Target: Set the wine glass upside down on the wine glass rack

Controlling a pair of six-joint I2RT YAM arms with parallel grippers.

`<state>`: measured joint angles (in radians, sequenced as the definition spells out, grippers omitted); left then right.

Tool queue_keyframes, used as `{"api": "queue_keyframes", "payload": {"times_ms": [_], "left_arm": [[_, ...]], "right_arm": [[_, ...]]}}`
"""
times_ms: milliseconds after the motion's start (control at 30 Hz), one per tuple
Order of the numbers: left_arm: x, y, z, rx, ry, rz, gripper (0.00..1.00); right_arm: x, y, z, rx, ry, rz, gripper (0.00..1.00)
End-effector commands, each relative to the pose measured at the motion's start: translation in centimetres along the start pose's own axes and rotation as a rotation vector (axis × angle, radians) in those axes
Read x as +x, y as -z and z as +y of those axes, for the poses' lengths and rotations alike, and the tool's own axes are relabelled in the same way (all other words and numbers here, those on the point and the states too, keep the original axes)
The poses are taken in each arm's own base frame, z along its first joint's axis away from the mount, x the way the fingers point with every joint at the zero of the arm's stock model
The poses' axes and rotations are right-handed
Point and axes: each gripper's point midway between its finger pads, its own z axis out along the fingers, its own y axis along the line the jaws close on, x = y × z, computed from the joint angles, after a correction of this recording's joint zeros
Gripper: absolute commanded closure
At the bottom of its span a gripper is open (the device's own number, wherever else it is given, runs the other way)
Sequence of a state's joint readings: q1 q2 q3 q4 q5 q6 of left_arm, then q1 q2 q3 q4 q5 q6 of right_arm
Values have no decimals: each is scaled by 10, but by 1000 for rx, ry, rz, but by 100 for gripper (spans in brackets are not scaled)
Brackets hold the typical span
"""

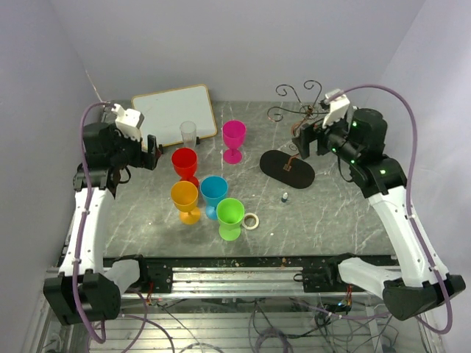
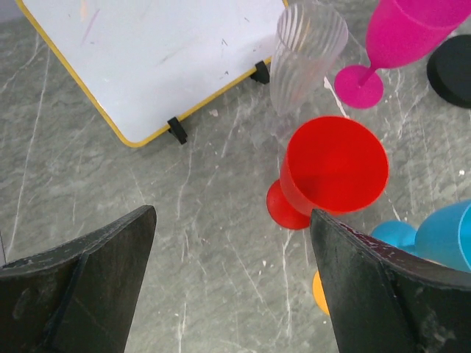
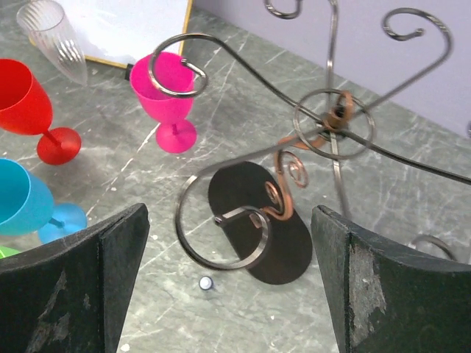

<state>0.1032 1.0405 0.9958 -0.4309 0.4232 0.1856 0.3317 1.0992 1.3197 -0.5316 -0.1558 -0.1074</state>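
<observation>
The wine glass rack (image 1: 302, 112) stands at the back right on its black oval base (image 1: 287, 169). Its curled wire arms (image 3: 333, 121) fill the right wrist view. No glass hangs on it. My right gripper (image 1: 298, 143) (image 3: 229, 213) hovers open and empty just in front of the rack, above the base (image 3: 265, 220). Upright goblets cluster mid-table: pink (image 1: 234, 140), red (image 1: 185, 165), orange (image 1: 185, 200), blue (image 1: 214, 195) and green (image 1: 230, 217), plus a clear ribbed glass (image 1: 189, 134). My left gripper (image 1: 152, 151) (image 2: 232, 217) is open and empty, left of the red goblet (image 2: 335, 169).
A yellow-framed whiteboard (image 1: 174, 114) leans at the back left. A roll of tape (image 1: 252, 220) lies beside the green goblet, and a small capped item (image 1: 285, 197) sits near the rack base. Purple walls close in the back and sides.
</observation>
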Motion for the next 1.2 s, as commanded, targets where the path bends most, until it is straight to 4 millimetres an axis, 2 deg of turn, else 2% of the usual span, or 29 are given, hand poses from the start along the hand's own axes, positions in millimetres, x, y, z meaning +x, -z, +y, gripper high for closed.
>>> {"api": "queue_keyframes", "payload": {"times_ms": [0,133,233,367,533,700,900,1167], "left_arm": [[-43,-8,4,9,-5,-85,4],[-59,-26,1,40,-8,-70,5],[-73,-47,-4,56,-29,-41,4],[-82,-75,-20,82,-60,20,6],[-83,-105,-32,98,-82,78,18],[-67,-130,-41,117,-111,194,35],[-48,-146,-43,127,-98,312,47],[-46,-162,-45,123,-101,329,56]], "right_arm": [[-22,28,-5,-65,22,-77,9],[-41,53,-20,-76,33,-138,9],[-50,67,-42,-26,24,-159,9],[-54,74,-55,3,31,-152,9],[-41,66,-66,27,31,-105,9],[-30,56,-75,39,21,-65,9],[-18,42,-82,26,-6,-27,9],[-11,41,-83,32,-12,-12,9]]}}
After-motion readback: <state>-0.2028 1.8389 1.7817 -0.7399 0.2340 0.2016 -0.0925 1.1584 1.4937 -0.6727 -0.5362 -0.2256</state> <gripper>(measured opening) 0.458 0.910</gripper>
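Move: The clear wine glass stands about 13 cm ahead of the open left hand and 12 cm to its right, its middle some 15 cm lower. The red goblet is 2 cm ahead and 10 cm right; the magenta goblet is 9 cm ahead and 26 cm right. Beyond the clear glass, the whiteboard's middle is 22 cm ahead and 4 cm right. From the right hand, beside the rack, the clear glass lies roughly 34 cm left and 13 cm ahead. Forward some 13 cm and right about 10, the left hand arcs first up a little and then down to the clear glass's rim, its fingers closing to about half open and tipping down some 15 degrees, one over the mouth and one outside; contact can't be seen. The right hand withdraws about 8 cm rightward from the rack, rising and then partly sinking, with fingers open. ##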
